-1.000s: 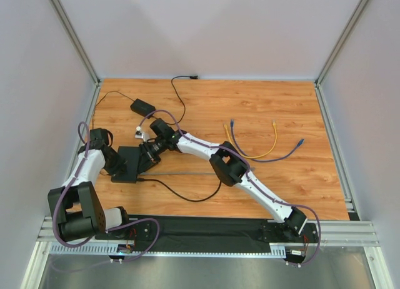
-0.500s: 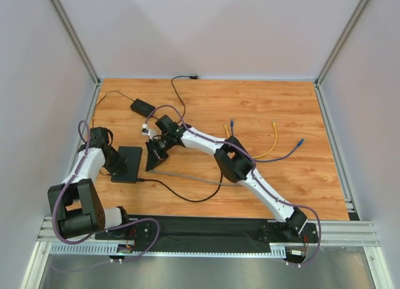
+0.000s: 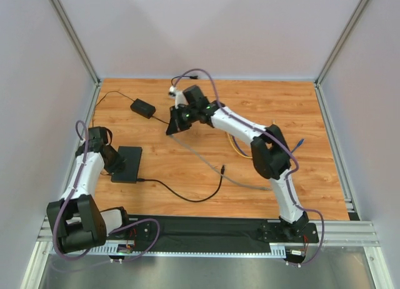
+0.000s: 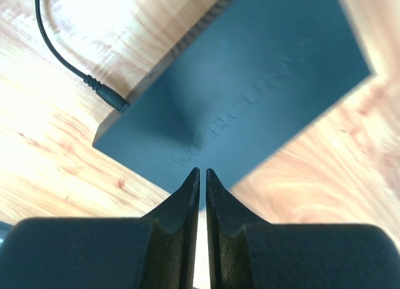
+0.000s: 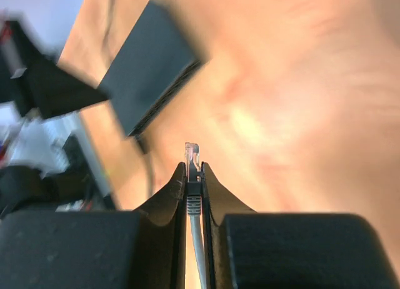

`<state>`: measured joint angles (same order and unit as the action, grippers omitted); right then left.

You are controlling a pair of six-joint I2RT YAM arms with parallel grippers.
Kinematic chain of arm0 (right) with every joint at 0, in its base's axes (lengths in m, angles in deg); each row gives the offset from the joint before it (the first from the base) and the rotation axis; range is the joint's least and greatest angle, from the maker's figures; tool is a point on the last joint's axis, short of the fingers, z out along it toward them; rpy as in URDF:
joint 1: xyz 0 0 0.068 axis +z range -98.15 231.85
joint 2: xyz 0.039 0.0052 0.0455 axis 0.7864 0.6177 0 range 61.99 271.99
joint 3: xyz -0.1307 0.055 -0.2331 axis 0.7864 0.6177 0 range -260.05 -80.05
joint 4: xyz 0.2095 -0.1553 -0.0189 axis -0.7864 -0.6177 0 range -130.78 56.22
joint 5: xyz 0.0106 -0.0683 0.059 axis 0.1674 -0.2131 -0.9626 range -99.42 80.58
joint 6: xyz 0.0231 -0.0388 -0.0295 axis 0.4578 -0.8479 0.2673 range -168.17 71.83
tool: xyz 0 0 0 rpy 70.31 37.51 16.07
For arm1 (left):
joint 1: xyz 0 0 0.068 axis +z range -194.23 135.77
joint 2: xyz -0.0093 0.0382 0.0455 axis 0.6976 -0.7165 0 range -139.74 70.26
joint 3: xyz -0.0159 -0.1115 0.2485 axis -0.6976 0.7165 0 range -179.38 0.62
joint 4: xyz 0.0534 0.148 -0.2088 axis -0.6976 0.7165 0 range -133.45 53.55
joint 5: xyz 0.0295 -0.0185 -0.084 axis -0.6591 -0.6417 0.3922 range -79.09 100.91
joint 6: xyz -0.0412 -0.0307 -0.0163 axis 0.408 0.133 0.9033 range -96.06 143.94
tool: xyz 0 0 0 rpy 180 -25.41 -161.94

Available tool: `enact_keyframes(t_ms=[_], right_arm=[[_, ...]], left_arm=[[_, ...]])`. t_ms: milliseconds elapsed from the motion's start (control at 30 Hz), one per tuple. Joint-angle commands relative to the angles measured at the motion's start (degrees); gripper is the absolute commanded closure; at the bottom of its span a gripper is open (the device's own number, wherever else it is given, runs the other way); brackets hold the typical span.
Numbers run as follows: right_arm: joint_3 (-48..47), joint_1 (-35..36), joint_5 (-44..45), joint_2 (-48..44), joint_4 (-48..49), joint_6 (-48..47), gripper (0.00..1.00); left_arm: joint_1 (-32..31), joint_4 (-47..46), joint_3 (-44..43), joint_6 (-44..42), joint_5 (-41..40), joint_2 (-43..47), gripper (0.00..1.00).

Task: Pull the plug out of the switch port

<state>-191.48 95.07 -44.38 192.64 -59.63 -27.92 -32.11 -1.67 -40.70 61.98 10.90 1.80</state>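
Note:
The switch [image 3: 129, 163] is a flat black box at the table's left, seen close up in the left wrist view [image 4: 250, 82]. My left gripper [image 4: 200, 171] is shut with nothing between its fingers, its tips at the switch's left edge [image 3: 116, 167]. My right gripper [image 5: 194, 166] is shut on the clear plug [image 5: 192, 152] of a grey cable [image 3: 201, 157]. It hangs in the air over the middle of the table [image 3: 171, 130], well apart from the switch [image 5: 150, 64]. The sockets are not visible.
A black power lead [image 3: 181, 196] stays plugged into the switch's near end [image 4: 103, 95]. A small black power brick [image 3: 142, 107] lies at the back left. Loose yellow and blue cables [image 3: 301, 141] lie at the right, partly behind the right arm.
The right gripper has drawn the plug out of the switch and carried it up, back and to the right, with the grey cable trailing. The left gripper has stayed at the switch.

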Motion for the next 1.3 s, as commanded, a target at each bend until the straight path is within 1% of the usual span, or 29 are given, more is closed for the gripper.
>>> enact_keyframes(t_ms=[0,33,67,200,300,333,400,500,600,667,733,833,867,900,967,1000,1067,1100,1133,1200,1267], right_arm=[[7.08,-6.47,16.63,-8.21,4.39,-3.80,1.00],[8.16,-7.44,19.38,-9.61,4.23,-5.12,1.00],[8.78,-9.10,21.23,-9.89,4.05,-8.79,1.00],[8.61,-12.02,22.48,-7.08,3.69,-15.05,1.00],[5.37,-14.30,21.69,-2.61,3.53,-14.28,1.00],[4.22,-14.83,22.21,-0.16,2.91,-13.84,1.00],[0.88,-15.80,23.00,1.79,1.86,-14.18,1.00],[-2.28,-16.41,26.16,4.34,0.37,-14.63,1.00],[-4.13,-16.68,31.34,5.93,-0.87,-14.54,1.00],[-4.75,-17.03,37.22,6.55,-1.49,-13.93,1.00],[-4.76,-17.47,38.21,6.64,-1.49,-13.66,0.98],[-4.49,-18.17,37.95,6.11,-1.66,-12.87,0.91],[-4.49,-18.26,37.69,5.93,-1.84,-12.87,0.87],[-4.40,-18.26,37.95,5.67,-1.93,-12.87,0.72],[-3.44,-18.17,37.86,4.27,-2.10,-12.52,0.61],[-2.91,-18.09,37.86,3.65,-2.02,-12.17,0.52],[-0.03,-17.65,36.73,0.23,-0.53,-11.99,0.46],[1.30,-17.47,35.85,-1.17,0.44,-12.16,0.41],[2.79,-16.86,31.75,-3.97,1.49,-11.90,0.39],[6.48,-15.89,29.44,-6.80,4.57,-11.73,0.37],[8.51,-14.23,24.52,-9.88,7.37,-10.67,0.37]], left_arm=[[-1.04,1.37,-4.99,-1.56,1.15,4.38,0.85],[-1.22,1.55,-5.95,-2.96,1.33,4.66,0.85],[-1.40,1.81,-7.70,-3.84,1.59,5.01,0.85],[-1.66,1.73,-10.71,-8.33,1.94,6.85,0.85],[-1.84,1.99,-12.81,-11.67,1.86,7.73,0.85],[-1.92,2.25,-13.43,-12.89,1.60,7.91,0.85],[-2.62,2.95,-15.27,-14.22,0.11,7.56,0.85],[-4.12,4.10,-17.21,-16.77,-1.83,5.90,0.85],[-5.61,4.01,-17.92,-18.79,-2.01,3.96,0.85],[-6.14,3.40,-17.83,-19.93,-1.84,2.91,0.85],[-6.32,3.05,-17.83,-20.72,-1.13,1.32,0.85],[-6.41,3.13,-18.09,-21.25,-0.34,-1.14,0.86],[-6.41,3.05,-17.92,-21.34,-0.34,-1.66,0.86],[-6.32,2.78,-17.66,-21.34,-0.34,-2.28,0.86],[-6.41,1.73,-16.52,-21.34,-0.34,-2.63,0.86],[-6.41,1.47,-16.42,-21.34,-0.34,-2.98,0.86],[-6.32,1.64,-16.51,-21.78,-0.34,-3.34,0.86],[-6.32,1.64,-16.51,-21.87,-0.34,-3.51,0.86],[-6.41,1.38,-16.25,-21.96,-0.34,-3.60,0.86],[-6.41,1.11,-15.99,-21.96,-0.34,-3.95,0.87],[-6.41,1.20,-16.16,-22.05,-0.34,-4.57,0.88]])
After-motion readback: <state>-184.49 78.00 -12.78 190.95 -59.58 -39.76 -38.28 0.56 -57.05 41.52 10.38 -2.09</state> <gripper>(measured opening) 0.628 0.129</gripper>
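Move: The right hand, already holding the grey cable by its plug, has the bare patch for it some 20 cm ahead, 21 cm to its right and 10 cm down. The yellow plug lies 5 cm nearer and 5 cm farther right than that patch, the blue one 2 cm nearer and 8 cm farther right. From the left hand the patch is roughly 32 cm ahead and 42 cm right; the switch's middle is 4 cm ahead, 3 right, 4 below. The right hand carries the grey plug away from the switch, about 20 cm forward and 22 cm to the right, rising a little before it sinks to finish some 8 cm lower, while the wrist turns clockwise and brings the fingers steeper down; beside the yellow and blue plugs the fingers open wide, let go of it and start to draw back. The left hand, its fingers still shut, rises about 11 cm clear of the switch and eases forward, then settles back some 4 cm, turning clockwise. ##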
